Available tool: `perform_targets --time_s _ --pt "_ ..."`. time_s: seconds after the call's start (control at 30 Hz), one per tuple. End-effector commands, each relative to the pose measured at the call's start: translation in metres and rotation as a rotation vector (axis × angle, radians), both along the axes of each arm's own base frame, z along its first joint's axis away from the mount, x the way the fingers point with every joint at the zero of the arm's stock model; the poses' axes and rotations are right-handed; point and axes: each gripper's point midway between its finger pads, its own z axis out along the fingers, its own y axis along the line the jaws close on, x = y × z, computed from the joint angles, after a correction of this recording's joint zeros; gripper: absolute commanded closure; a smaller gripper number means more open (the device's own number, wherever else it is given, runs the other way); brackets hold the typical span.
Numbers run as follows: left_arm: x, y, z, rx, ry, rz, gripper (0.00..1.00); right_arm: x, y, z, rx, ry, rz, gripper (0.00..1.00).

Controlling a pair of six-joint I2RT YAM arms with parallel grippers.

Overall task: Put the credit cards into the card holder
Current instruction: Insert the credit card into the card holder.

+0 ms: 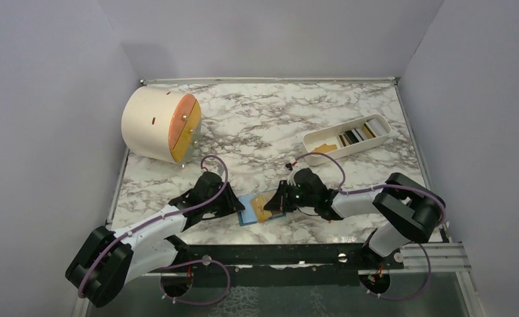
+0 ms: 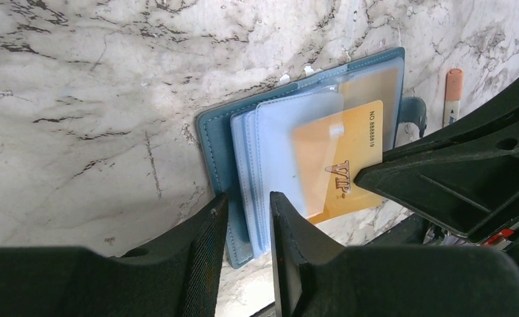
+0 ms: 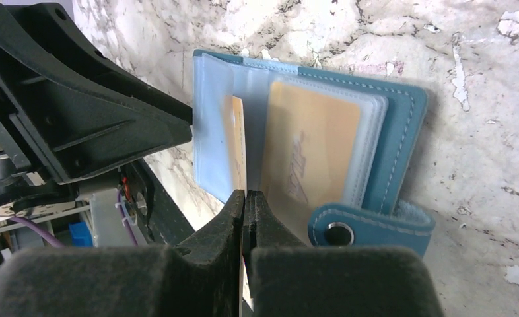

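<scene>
The teal card holder (image 2: 214, 142) lies open on the marble between both arms, its light blue sleeves (image 2: 276, 152) fanned up. My right gripper (image 3: 245, 198) is shut on the edge of a gold credit card (image 2: 352, 155) marked VIP, which sits partly inside a clear sleeve. Another gold card (image 3: 313, 148) fills a sleeve behind it. My left gripper (image 2: 249, 218) stands open, its fingers astride the holder's cover edge and sleeves. From above, the holder (image 1: 249, 206) lies between the left gripper (image 1: 238, 206) and right gripper (image 1: 278, 200). More credit cards (image 1: 356, 135) stand in the tray.
The white oblong tray (image 1: 311, 140) lies at the back right. A round cream drum with an orange and yellow face (image 1: 161, 125) stands at the back left. A thin stick with an orange tip (image 2: 452, 92) lies just beyond the holder's snap strap (image 3: 369, 228).
</scene>
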Motion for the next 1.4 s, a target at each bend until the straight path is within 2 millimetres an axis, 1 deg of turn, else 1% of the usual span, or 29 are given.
perform_targets --time_s 0.0,0.13,0.2,0.33,0.6,0.7,0.77,0.87,0.9,0.97,1.0,1.07,1.2,1.37 --pt "-0.007 0.014 -0.022 0.088 0.019 -0.011 0.7 0.005 -0.002 -0.007 -0.01 0.015 -0.028 0.99" --pt "-0.006 0.015 -0.024 0.095 0.015 -0.015 0.75 0.011 -0.001 -0.006 0.0 0.016 -0.044 0.99" --pt "-0.006 0.012 -0.022 0.079 0.007 -0.02 0.76 0.013 0.002 -0.004 0.013 0.02 -0.043 0.99" --pt "-0.005 0.008 -0.019 0.052 0.004 -0.021 0.8 0.013 0.006 -0.005 0.043 0.048 -0.051 0.99" --pt "-0.013 0.001 -0.02 -0.02 0.046 -0.001 0.84 0.009 0.01 -0.01 0.091 0.09 -0.06 0.99" --pt "-0.014 -0.001 -0.019 -0.039 0.06 0.007 0.86 0.006 0.008 -0.012 0.107 0.108 -0.071 0.98" --pt "-0.014 -0.002 -0.018 -0.049 0.064 0.011 0.86 0.007 0.007 -0.013 0.108 0.11 -0.083 0.93" --pt "-0.014 -0.001 -0.018 -0.049 0.062 0.016 0.87 0.009 0.006 -0.011 0.086 0.093 -0.079 0.79" --pt "-0.014 -0.001 -0.019 -0.047 0.061 0.017 0.87 0.01 0.002 -0.013 0.054 0.085 -0.092 0.74" --pt "-0.014 -0.001 -0.019 -0.045 0.062 0.016 0.87 0.014 -0.005 -0.011 0.007 0.045 -0.104 0.67" --pt "-0.014 -0.001 -0.019 -0.048 0.064 0.014 0.87 0.017 -0.013 -0.014 -0.044 0.028 -0.121 0.63" --pt "-0.015 -0.004 -0.016 -0.066 0.067 0.014 0.87 0.021 -0.019 -0.009 -0.084 -0.019 -0.117 0.54" --pt "-0.014 -0.008 -0.01 -0.104 0.059 0.017 0.87 0.025 -0.021 0.003 -0.1 -0.072 -0.104 0.53" --pt "-0.014 -0.009 -0.009 -0.109 0.058 0.016 0.87 0.023 -0.014 -0.001 -0.092 -0.061 -0.069 0.56"
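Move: The right gripper already pinches the credit card by its right edge; the card's middle is some 3 cm to the left and 1 cm ahead. The left sleeve it enters lies about 6 cm left, 1 cm ahead and 2 cm below, the right sleeve some 2 cm right and 2 cm ahead. From the left hand, at the holder's left edge, the left sleeve's middle is about 3 cm right, 1 cm ahead, 2 cm below, and the card 6 cm right, 1 cm ahead. Slide the pinched card deeper into the left sleeve, taking the right gripper forward and left about 2 cm, tipping it down slightly. Then open wide, let go of the card and back off right about 2 cm, rising. Meanwhile narrow the left fingers around the sleeve's left edge and ease that hand about 1 cm right. ##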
